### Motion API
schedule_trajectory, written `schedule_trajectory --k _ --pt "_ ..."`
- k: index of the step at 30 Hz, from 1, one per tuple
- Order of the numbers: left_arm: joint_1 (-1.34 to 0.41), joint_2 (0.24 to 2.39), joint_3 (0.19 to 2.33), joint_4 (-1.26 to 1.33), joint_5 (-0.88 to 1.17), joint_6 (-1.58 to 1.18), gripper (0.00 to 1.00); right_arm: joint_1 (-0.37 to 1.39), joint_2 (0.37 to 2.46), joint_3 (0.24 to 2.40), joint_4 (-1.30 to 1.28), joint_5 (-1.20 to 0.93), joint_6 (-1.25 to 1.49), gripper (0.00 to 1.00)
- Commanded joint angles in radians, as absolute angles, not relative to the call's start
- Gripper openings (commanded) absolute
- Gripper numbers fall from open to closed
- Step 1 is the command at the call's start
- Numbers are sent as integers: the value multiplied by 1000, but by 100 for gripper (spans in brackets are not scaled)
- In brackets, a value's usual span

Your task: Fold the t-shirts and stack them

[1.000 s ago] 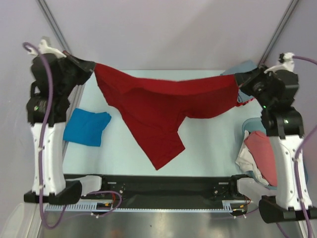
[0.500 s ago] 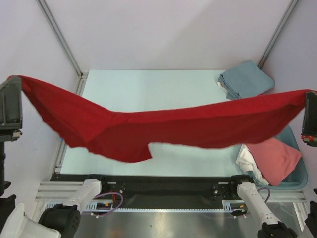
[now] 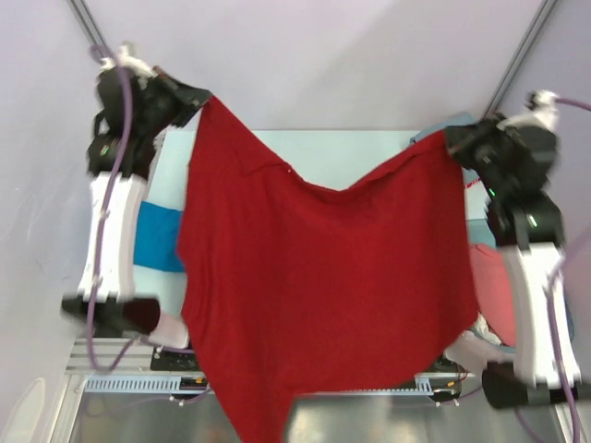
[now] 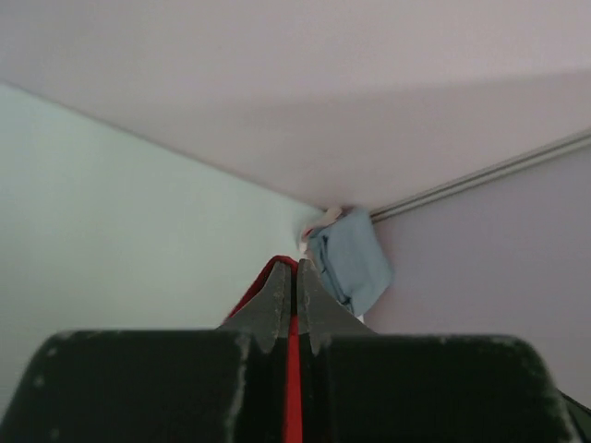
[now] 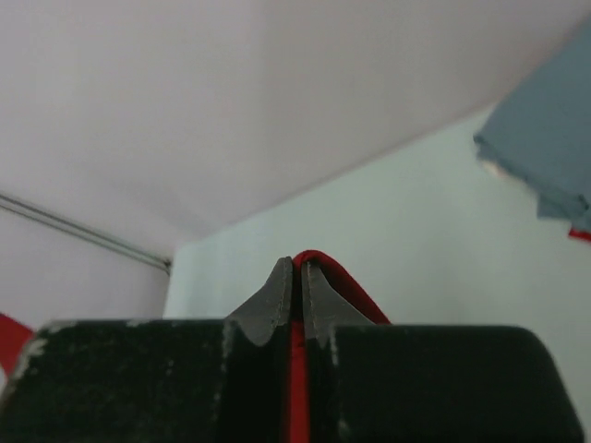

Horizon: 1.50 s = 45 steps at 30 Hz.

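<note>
The crimson red t-shirt (image 3: 323,286) hangs spread wide between both arms, draping over the table and past its near edge. My left gripper (image 3: 199,100) is shut on its upper left corner, and my right gripper (image 3: 450,148) is shut on its upper right corner. In the left wrist view the left gripper (image 4: 296,263) pinches a thin red fold (image 4: 294,388). The right gripper (image 5: 296,261) pinches the same red cloth (image 5: 297,388). A bright blue t-shirt (image 3: 157,235) lies folded at the table's left, partly hidden behind the red one.
A folded grey-blue shirt (image 4: 351,263) lies at the table's far right corner (image 5: 554,138). A salmon-pink shirt (image 3: 489,286) sits low on the right beside my right arm. Bare pale table (image 3: 342,152) shows at the back between the grippers.
The red shirt was a taut band lifted high towards the camera. Both arms have swung down and back to the far side, and the shirt now hangs open as a wide sheet.
</note>
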<state>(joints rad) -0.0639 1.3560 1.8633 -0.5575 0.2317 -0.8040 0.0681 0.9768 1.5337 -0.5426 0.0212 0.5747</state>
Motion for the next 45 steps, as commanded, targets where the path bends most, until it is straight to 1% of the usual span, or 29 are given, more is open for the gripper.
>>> schedule_trajectory --k 1,2,3,4,5,6,8,9,11,14,16,18,19,21,22,23,24,25,26,27,28,29,31,32,34,35,38,41,45 --pt "-57 1466 2111 -564 259 -819 1 66 1097 1551 -439 -44 621 0" --pt "-57 1580 2213 -595 262 -819 0 64 1120 1604 -433 -43 626 0" --pt "-54 1635 2441 -653 274 -834 1 63 1143 1649 -439 -37 626 0" --pt "-49 1697 2554 -661 293 -851 0 54 1197 1693 -448 -37 623 0" --pt "-32 1769 2638 -646 317 -915 0 48 1228 1806 -463 -35 623 0" --pt "-20 1779 2679 -546 378 -958 0 37 1264 1860 -498 -43 623 0" --pt "-3 1734 2582 -386 416 -1043 0 8 1348 1949 -517 -72 640 0" --pt "-3 1721 2494 -333 393 -1080 0 5 1368 1985 -506 -93 650 0" --pt "-3 1732 2484 -293 367 -1069 0 -26 1422 1983 -477 -121 673 0" --pt "-5 1822 2474 -244 409 -1078 1 -29 1495 1916 -364 -214 708 0" --pt "-9 1894 2399 -209 431 -1068 0 -29 1532 1809 -235 -282 732 0" --pt "-21 1945 2375 -244 423 -993 0 -31 1584 1726 -111 -313 759 0" --pt "-28 1977 2373 -279 404 -953 0 -34 1601 1651 -80 -314 768 0" --pt "-51 1974 2288 -336 396 -865 0 -54 1650 1585 -11 -344 805 0" --pt "-57 1917 2220 -321 403 -855 0 -61 1663 1509 33 -348 816 0" --pt "-72 1872 2135 -243 408 -845 1 -72 1673 1471 82 -356 828 0" --pt "-83 1817 1936 -197 396 -839 0 -93 1683 1424 109 -370 850 0" --pt "-98 1684 1840 -164 365 -825 0 -107 1684 1346 129 -374 862 0" --pt "-133 1625 1753 -140 295 -792 0 -116 1686 1306 147 -383 868 0" --pt "-150 1556 1614 -132 255 -773 0 -133 1687 1277 169 -406 870 0" --pt "-178 1452 1553 -136 229 -761 0 -140 1689 1250 169 -414 858 0" --pt "-190 1393 1434 -137 185 -749 0 -144 1690 1197 154 -420 850 0" --pt "-210 1303 1318 -146 154 -746 0 -153 1680 1136 146 -431 825 0" --pt "-227 1216 1211 -155 137 -746 1 -153 1674 1077 134 -430 816 0" --pt "-261 1136 1100 -179 94 -756 0 -152 1651 1022 74 -416 802 0" --pt "-273 1065 989 -184 77 -768 0 -152 1638 950 66 -405 796 0" --pt "-307 924 799 -179 54 -818 0 -152 1577 849 55 -355 778 0" --pt "-314 821 700 -238 28 -834 0 -152 1522 752 29 -311 749 0" --pt "-314 626 667 -371 -26 -807 0 -150 1424 643 -27 -265 710 0"
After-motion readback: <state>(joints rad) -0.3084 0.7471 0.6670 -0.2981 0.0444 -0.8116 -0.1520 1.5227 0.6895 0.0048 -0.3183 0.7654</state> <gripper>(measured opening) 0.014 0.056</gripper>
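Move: Hanging from both closed hands, the red t-shirt is headed for the clear middle and far part of the table. The middle of that spot is about 15 cm ahead of the left hand, 22 cm to its right and 49 cm below, and about 23 cm ahead of the right hand, 21 cm to its left and 47 cm below. The blue t-shirt lies 23 cm to the left hand's left, 2 cm back. The grey stack lies 37 cm ahead of the right hand, 20 cm to its right. Flinging the held red t-shirt: both hands swing forward and dip, rebound upward, then sweep farther forward and plunge towards the table before drawing back. The left, after a small bob, ends some 27 cm lower and 10 cm back; the right ends 43 cm lower and 7 cm forward, tipped down nearly 50 degrees. Both keep their pinch. ##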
